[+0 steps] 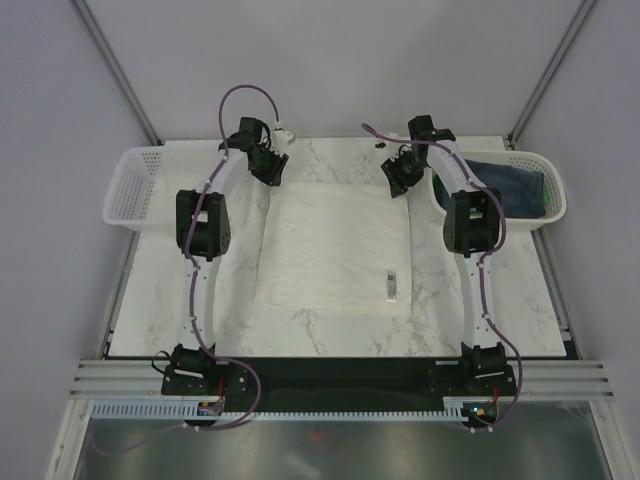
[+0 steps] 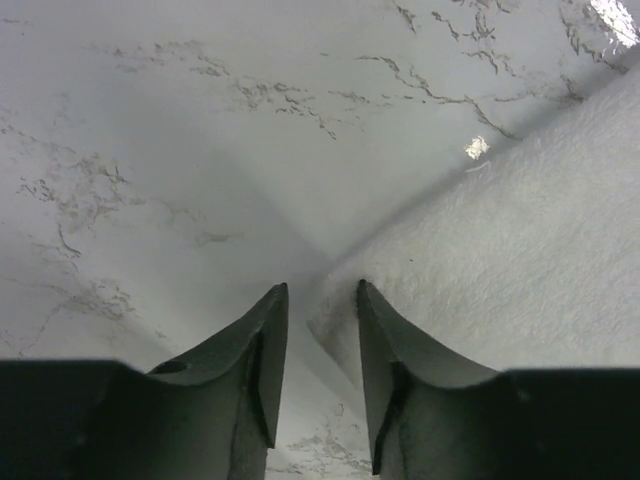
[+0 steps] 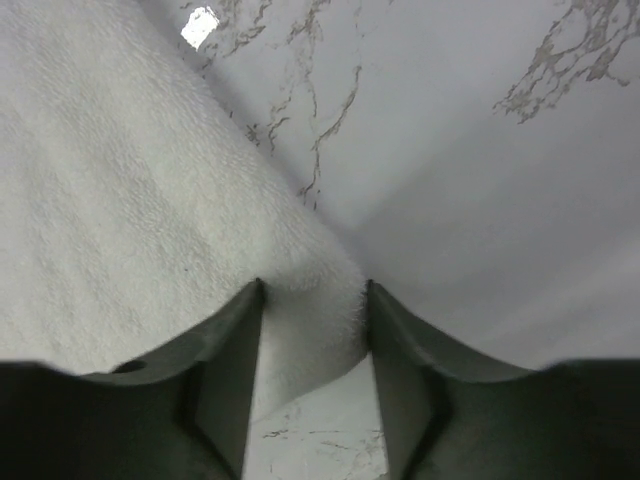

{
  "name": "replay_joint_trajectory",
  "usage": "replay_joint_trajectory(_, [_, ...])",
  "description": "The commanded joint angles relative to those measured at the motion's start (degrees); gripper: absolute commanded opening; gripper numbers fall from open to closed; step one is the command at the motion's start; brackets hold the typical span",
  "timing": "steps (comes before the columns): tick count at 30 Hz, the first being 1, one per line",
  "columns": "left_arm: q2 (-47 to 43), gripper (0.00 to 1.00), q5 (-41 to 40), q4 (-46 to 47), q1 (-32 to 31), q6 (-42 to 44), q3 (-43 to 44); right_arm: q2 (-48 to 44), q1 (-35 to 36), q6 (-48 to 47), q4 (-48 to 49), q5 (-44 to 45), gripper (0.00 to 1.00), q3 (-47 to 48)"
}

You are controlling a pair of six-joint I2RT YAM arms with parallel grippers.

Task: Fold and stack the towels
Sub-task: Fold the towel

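The large cream-white towel (image 1: pixel 335 250) lies spread flat on the marble table. My left gripper (image 1: pixel 272 172) is down at its far left corner. In the left wrist view the left gripper (image 2: pixel 321 285) is open, and the tip of the towel (image 2: pixel 500 250) reaches into the gap beside the right finger. My right gripper (image 1: pixel 398 180) is at the far right corner. In the right wrist view the right gripper (image 3: pixel 314 283) is open, straddling the corner of the towel (image 3: pixel 120 220), which fills the space between the fingertips. A dark navy-blue towel (image 1: pixel 505 185) lies in the right basket.
A white mesh basket (image 1: pixel 130 185) stands at the table's far left. Another basket (image 1: pixel 552 195) at the far right holds the navy towel. A small label (image 1: pixel 391 283) shows on the cream towel's near right part. Grey walls close in the back and sides.
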Motion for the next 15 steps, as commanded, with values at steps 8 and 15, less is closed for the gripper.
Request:
replay_joint_trajectory(8, [-5.1, 0.02, 1.4, 0.1, 0.2, -1.6, 0.2, -6.0, -0.8, 3.4, 4.2, -3.7, 0.00, -1.1])
replay_joint_trajectory(15, [-12.6, 0.02, 1.3, 1.9, -0.5, -4.9, -4.6, -17.4, -0.6, 7.2, 10.4, -2.2, 0.00, -14.5])
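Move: The white towel lies flat, one far corner already between each hand's open fingers: no distance off sideways or ahead, roughly 1 cm below the hand point on both sides. From the left hand, the empty basket stands about 31 cm left, level with it. From the right hand, the basket with the blue towel is some 30 cm right, level with it, and the towel's label about 25 cm back and 5 cm left. Both hands shut their fingers, pinching the white towel's far corners, then lift them about 3 cm. ##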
